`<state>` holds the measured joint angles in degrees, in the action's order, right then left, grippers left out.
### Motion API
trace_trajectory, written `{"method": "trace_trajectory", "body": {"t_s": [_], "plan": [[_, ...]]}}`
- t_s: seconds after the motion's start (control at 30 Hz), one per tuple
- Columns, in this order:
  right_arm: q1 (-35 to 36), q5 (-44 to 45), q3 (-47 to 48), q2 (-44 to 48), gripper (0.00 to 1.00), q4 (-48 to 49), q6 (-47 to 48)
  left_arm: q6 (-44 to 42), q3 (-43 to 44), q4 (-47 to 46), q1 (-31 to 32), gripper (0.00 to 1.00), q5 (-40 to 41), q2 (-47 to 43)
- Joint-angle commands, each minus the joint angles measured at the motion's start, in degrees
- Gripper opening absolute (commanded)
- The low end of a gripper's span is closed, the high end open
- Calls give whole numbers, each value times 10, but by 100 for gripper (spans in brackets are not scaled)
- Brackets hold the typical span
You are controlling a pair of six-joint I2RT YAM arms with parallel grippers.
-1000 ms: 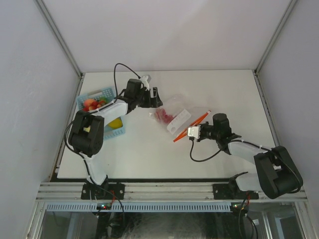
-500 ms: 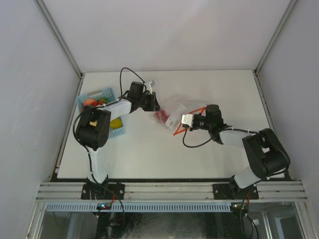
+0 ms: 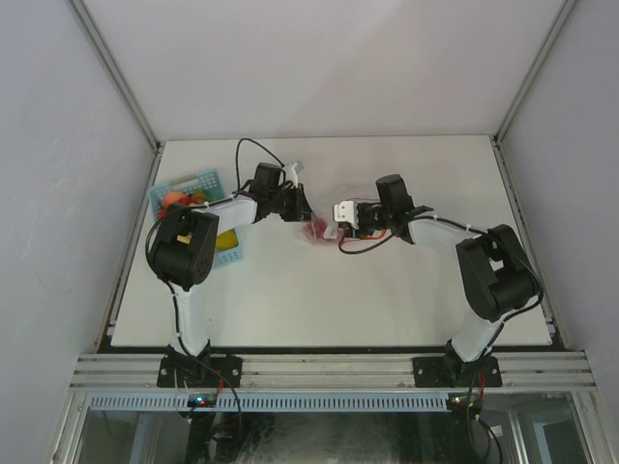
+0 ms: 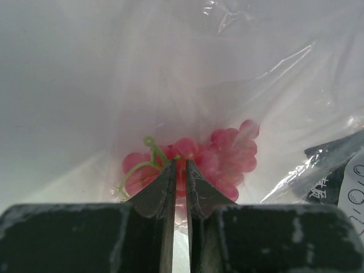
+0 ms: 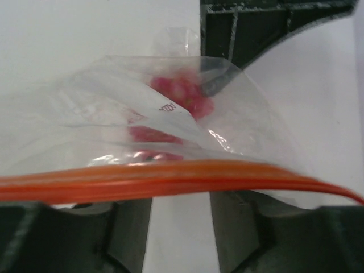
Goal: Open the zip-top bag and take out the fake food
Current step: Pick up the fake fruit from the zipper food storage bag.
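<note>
The clear zip-top bag point(image 3: 327, 218) lies bunched at mid-table between both grippers. Its orange zip strip point(image 5: 170, 179) runs across the right wrist view, just over my right gripper point(image 5: 181, 199). That gripper stands open, with bare table showing between its fingers point(image 5: 128, 233). Through the plastic I see the fake food, a red grape bunch point(image 4: 219, 159) with a green stem. My left gripper point(image 4: 180, 165) is pinched almost shut on bag film right at the grapes. From above, the left gripper point(image 3: 303, 211) and the right gripper point(image 3: 340, 215) face each other across the bag.
A light-blue slotted basket point(image 3: 198, 180) sits at the table's left edge beside the left arm, holding red, green and yellow pieces. The left gripper's dark body point(image 5: 256, 28) shows beyond the bag in the right wrist view. White walls enclose the table.
The left gripper has closed on the bag at the grapes. The right arm has swung left toward the left gripper, bunching the bag, and its jaws have opened off the zip strip.
</note>
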<state>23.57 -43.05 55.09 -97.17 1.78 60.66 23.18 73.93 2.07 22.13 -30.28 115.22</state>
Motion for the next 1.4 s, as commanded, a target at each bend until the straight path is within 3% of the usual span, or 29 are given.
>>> {"method": "trace_trajectory", "body": {"t_s": [0.0, 0.1, 0.27, 0.43, 0.97, 1.37], "plan": [[14, -20, 91, -37, 46, -159, 47, 13, -5, 3, 10, 14, -15, 11], [22, 6, 137, -62, 55, -182, -14, 17, -11, 14, 10, 13, -2, 6], [44, 31, 223, -112, 57, -282, -55, 31, -25, 12, 10, 14, -3, 6], [59, 63, 274, -148, 62, -314, -116, 40, -44, -5, 10, 13, -5, 3], [104, 187, 362, -239, 63, -377, -228, 46, -59, -24, 7, 13, -23, 1], [105, 169, 355, -258, 62, -372, -315, 44, -62, -25, -13, 13, -46, -2]]}}
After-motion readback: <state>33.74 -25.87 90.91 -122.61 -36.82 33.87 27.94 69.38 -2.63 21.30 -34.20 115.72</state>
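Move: At the left hand's fingertips, already pinched through the bag's closed end, is the bunch of red grapes, about 2 cm back, 2 to the right and 2 below that hand. From the right hand it lies some 8 cm to the left, roughly level fore-and-aft and 6 below. The orange zip mouth sits around the right fingers, about 1 cm ahead and 1 to the right; the white label is some 5 cm left, straight across and 5 below. Reaching deeper into the bag towards the grapes, the right hand first goes left about 4 cm, then mostly sinks, some 7 cm in all, while its fingers tip roughly 30 degrees more steeply down and open wider around the bunch. The left hand keeps its pinch on bag and grapes, easing only a centimetre or two back and down. ##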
